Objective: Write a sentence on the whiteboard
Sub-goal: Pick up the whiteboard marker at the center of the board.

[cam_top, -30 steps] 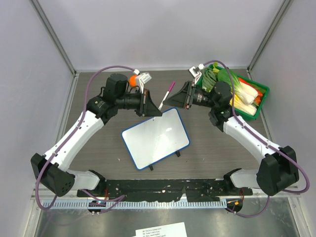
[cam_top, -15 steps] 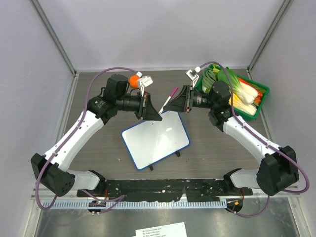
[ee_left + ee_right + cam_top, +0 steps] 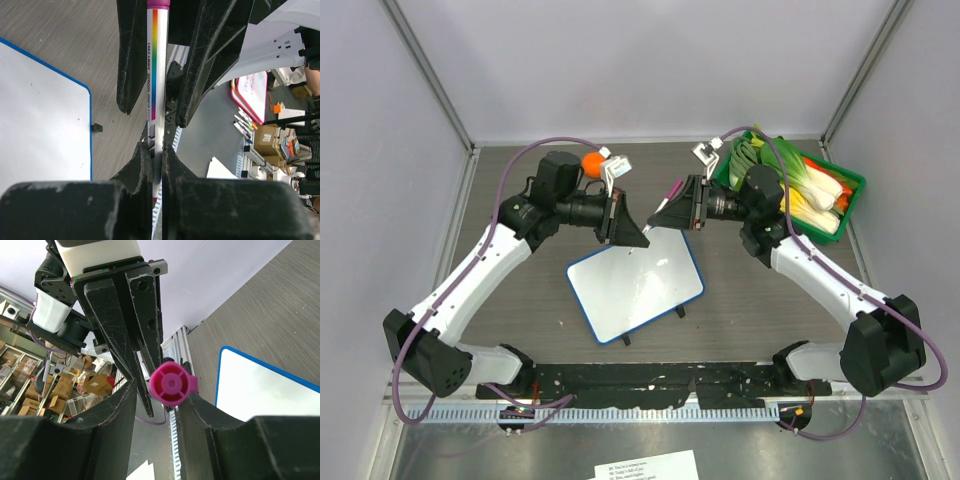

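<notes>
The whiteboard point(image 3: 635, 280), blue-framed, lies tilted on the table with a blank face point(image 3: 40, 115); no sentence is in view. My left gripper point(image 3: 642, 238) hangs over the board's far edge, shut on a white marker point(image 3: 155, 75) with a rainbow stripe. The marker point(image 3: 668, 196) points up and right, pink cap outward. My right gripper point(image 3: 663, 208) meets it from the right. In the right wrist view the pink cap point(image 3: 172, 383) sits between that gripper's point(image 3: 160, 390) jaws, against the right finger, with a gap on the left side.
A green crate point(image 3: 850, 185) of leeks and greens stands at the back right, behind my right arm. An orange ball point(image 3: 590, 162) sits by my left wrist. Grey walls close in the table on three sides. A printed sheet point(image 3: 645, 466) lies below the arm bases.
My right gripper has moved slightly down and toward the front at the marker's cap end and its jaws have narrowed round the cap. My left gripper has kept hold of the marker and barely moved.
</notes>
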You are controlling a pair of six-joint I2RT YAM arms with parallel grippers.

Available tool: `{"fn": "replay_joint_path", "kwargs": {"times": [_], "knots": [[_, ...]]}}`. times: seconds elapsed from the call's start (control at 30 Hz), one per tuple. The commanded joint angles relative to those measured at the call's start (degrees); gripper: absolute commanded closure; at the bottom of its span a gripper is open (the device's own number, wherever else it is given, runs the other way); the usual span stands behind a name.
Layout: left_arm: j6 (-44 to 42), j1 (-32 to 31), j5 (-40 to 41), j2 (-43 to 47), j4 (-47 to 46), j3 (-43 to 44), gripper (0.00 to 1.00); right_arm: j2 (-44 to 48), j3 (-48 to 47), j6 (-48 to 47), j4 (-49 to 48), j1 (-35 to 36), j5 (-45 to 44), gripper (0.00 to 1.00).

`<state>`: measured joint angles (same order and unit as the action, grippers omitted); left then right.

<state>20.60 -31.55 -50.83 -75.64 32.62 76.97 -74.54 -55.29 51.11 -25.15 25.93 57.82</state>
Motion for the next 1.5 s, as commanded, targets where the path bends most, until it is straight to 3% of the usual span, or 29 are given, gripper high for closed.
{"fn": "replay_joint_path", "kwargs": {"times": [0.0,0.63,0.77,0.87,1.07,1.13,1.2,1.3,1.37,1.47], "knots": [[0.23,-0.44,-1.55,-0.13,-1.24,1.08,1.00,0.01,-0.61,0.65,-4.21,1.22,-0.87,0.57],[-3.90,-0.44,-1.29,0.14,2.97,1.25,1.00,1.68,0.35,-4.09,2.12,1.66,1.15,0.74],[-4.43,-0.44,-1.38,0.31,3.68,1.08,1.00,1.59,0.09,-3.82,1.77,1.66,2.03,0.85],[-4.95,-0.44,-0.94,0.05,4.55,1.43,1.00,1.59,0.00,-4.44,2.56,1.58,1.77,0.99],[-5.83,-0.44,1.43,0.66,5.52,1.43,1.00,1.94,0.18,-5.32,3.61,1.66,1.59,0.99],[-6.10,-0.35,2.92,1.28,5.44,1.25,0.87,2.21,0.18,-5.93,4.49,1.66,1.07,0.99],[-5.84,-0.35,5.81,2.33,4.39,0.20,0.59,2.65,-0.17,-8.13,7.72,1.75,-0.42,0.99],[-4.78,-0.09,12.48,4.53,3.85,-0.77,0.28,3.61,-1.22,-12.78,13.53,1.66,-3.85,0.99],[-3.29,0.00,17.41,6.19,4.03,-1.47,0.17,4.49,-1.14,-14.98,16.70,1.49,-6.57,0.99],[0.13,0.08,23.65,8.57,5.25,-2.08,0.11,5.63,-0.61,-16.83,21.35,0.96,-12.45,0.99]]}}
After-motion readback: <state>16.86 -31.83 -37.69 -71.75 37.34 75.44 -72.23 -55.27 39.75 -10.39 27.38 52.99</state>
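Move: The marker is pinched near its writing end by the left fingers, its middle some 2 cm farther out and 2 cm above that hand. From the right hand, whose open fingers straddle it below the cap, its middle is about 1 cm back, 1 cm left and 1 cm down. The whiteboard's centre lies roughly 32 cm below the right hand, 1 cm back and 4 cm left; the orange some 29 cm ahead, 15 cm left and 31 cm down. The marker changes hands in mid-air: the right hand eases back and down about 1 cm and closes its half-open fingers on the barrel below the cap while the left keeps its pinch and sinks along. Then the left fingers spring wide open and draw off forward and left about 2 cm, while the right sinks another 2 cm towards the whiteboard, its fingertips dipping slightly. ##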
